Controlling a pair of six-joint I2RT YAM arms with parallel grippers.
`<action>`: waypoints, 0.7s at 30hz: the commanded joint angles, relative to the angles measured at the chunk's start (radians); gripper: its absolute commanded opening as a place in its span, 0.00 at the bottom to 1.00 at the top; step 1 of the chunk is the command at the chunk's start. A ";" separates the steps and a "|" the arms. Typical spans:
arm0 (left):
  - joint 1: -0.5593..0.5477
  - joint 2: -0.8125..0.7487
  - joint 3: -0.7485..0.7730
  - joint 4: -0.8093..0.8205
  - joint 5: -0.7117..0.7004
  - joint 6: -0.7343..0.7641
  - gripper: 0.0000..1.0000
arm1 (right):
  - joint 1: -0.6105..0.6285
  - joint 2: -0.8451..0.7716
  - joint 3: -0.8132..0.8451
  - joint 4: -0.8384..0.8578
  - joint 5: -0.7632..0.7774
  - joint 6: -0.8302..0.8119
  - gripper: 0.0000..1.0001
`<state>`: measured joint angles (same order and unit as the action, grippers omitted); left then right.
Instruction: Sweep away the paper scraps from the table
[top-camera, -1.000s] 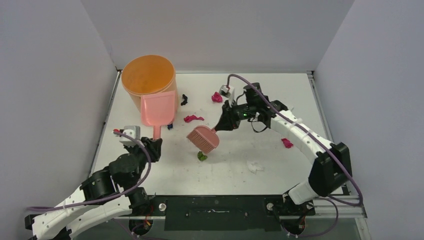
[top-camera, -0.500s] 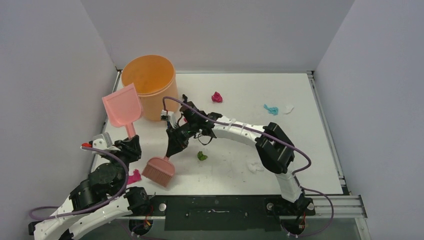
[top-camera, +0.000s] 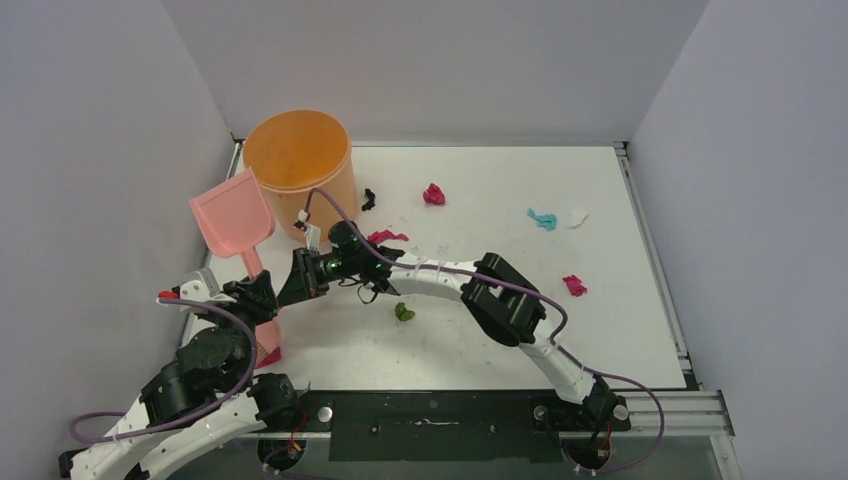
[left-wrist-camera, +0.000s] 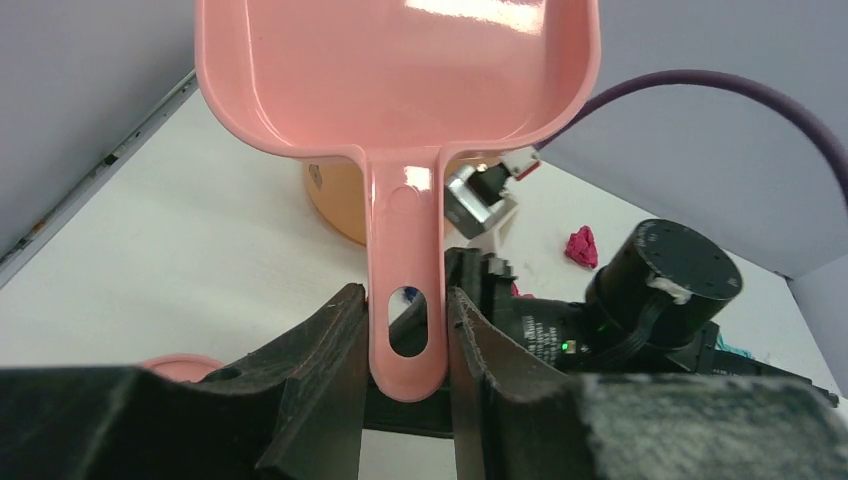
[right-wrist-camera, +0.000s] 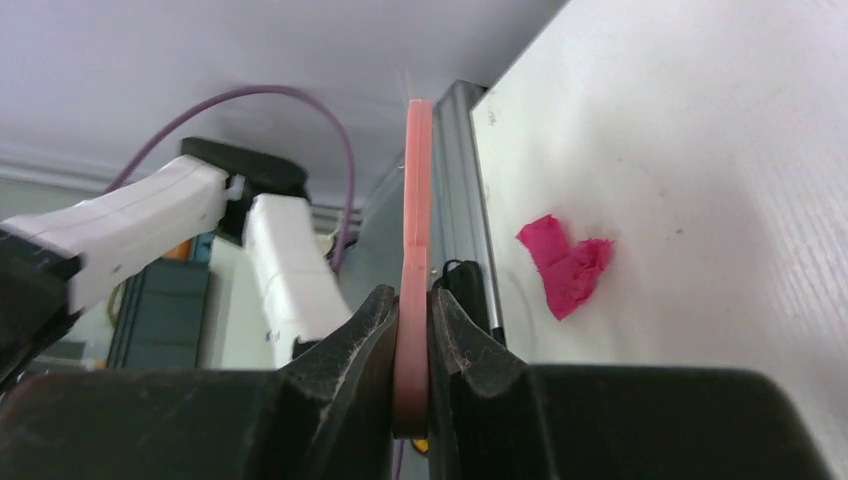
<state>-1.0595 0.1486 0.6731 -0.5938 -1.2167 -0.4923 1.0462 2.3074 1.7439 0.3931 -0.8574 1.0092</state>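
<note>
My left gripper (top-camera: 258, 290) (left-wrist-camera: 405, 345) is shut on the handle of the pink dustpan (top-camera: 232, 212) (left-wrist-camera: 400, 70), which is raised left of the bucket. My right gripper (top-camera: 288, 292) (right-wrist-camera: 412, 340) reaches across to the table's near left and is shut on the thin handle of the pink brush (top-camera: 267, 330) (right-wrist-camera: 416, 200), whose head is mostly hidden behind my left arm. A magenta scrap (top-camera: 271, 354) (right-wrist-camera: 565, 265) lies by the brush near the table's (top-camera: 620, 330) left edge. Other paper scraps are magenta (top-camera: 433, 193), magenta (top-camera: 385, 237), magenta (top-camera: 574, 285), black (top-camera: 368, 199), green (top-camera: 404, 312), teal (top-camera: 542, 218) and white (top-camera: 577, 216).
The tall orange bucket (top-camera: 297, 160) (left-wrist-camera: 335, 205) stands at the far left corner, just behind the dustpan. The metal frame (right-wrist-camera: 455, 200) runs along the left edge beside the brush. My right arm (top-camera: 500, 300) lies across the table's middle. Grey walls close in three sides.
My right arm has swung the brush from the table's middle to the near left edge. My left gripper has lifted the dustpan from in front of the bucket and carried it left.
</note>
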 joint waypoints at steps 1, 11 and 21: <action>0.026 0.020 0.000 0.067 0.044 0.033 0.00 | 0.077 0.027 0.158 -0.291 0.235 -0.071 0.05; 0.048 0.024 -0.007 0.090 0.087 0.050 0.00 | 0.117 0.017 0.155 -0.563 0.509 -0.138 0.05; 0.049 0.057 -0.012 0.111 0.106 0.078 0.00 | 0.032 -0.200 -0.204 -0.500 0.562 -0.264 0.05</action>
<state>-1.0187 0.1741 0.6540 -0.5415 -1.1351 -0.4412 1.1427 2.2387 1.6615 -0.0658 -0.4160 0.8799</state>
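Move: Your right gripper holds the brush; the pink scrap it goes for lies some 9 cm to its left, 7 cm back and about 16 cm below. The green scrap lies about 20 cm to the right of this gripper and 3 cm ahead, down on the table. The dustpan's blade is raised some 15 cm ahead, 8 cm left and 10 cm above. From the left gripper, that pink scrap lies about 9 cm back, 3 cm left and 26 cm below. Bring the right gripper down about 10 cm towards the pink scrap, easing left and back some 3 cm at first, then drawing right about 5 cm and slightly forward as the descent ends. Meanwhile tip the brush head down nearly 30 degrees and swing it some 15 clockwise, bringing its bristles down to the table. Keep both grips shut, the dustpan held up almost still. ##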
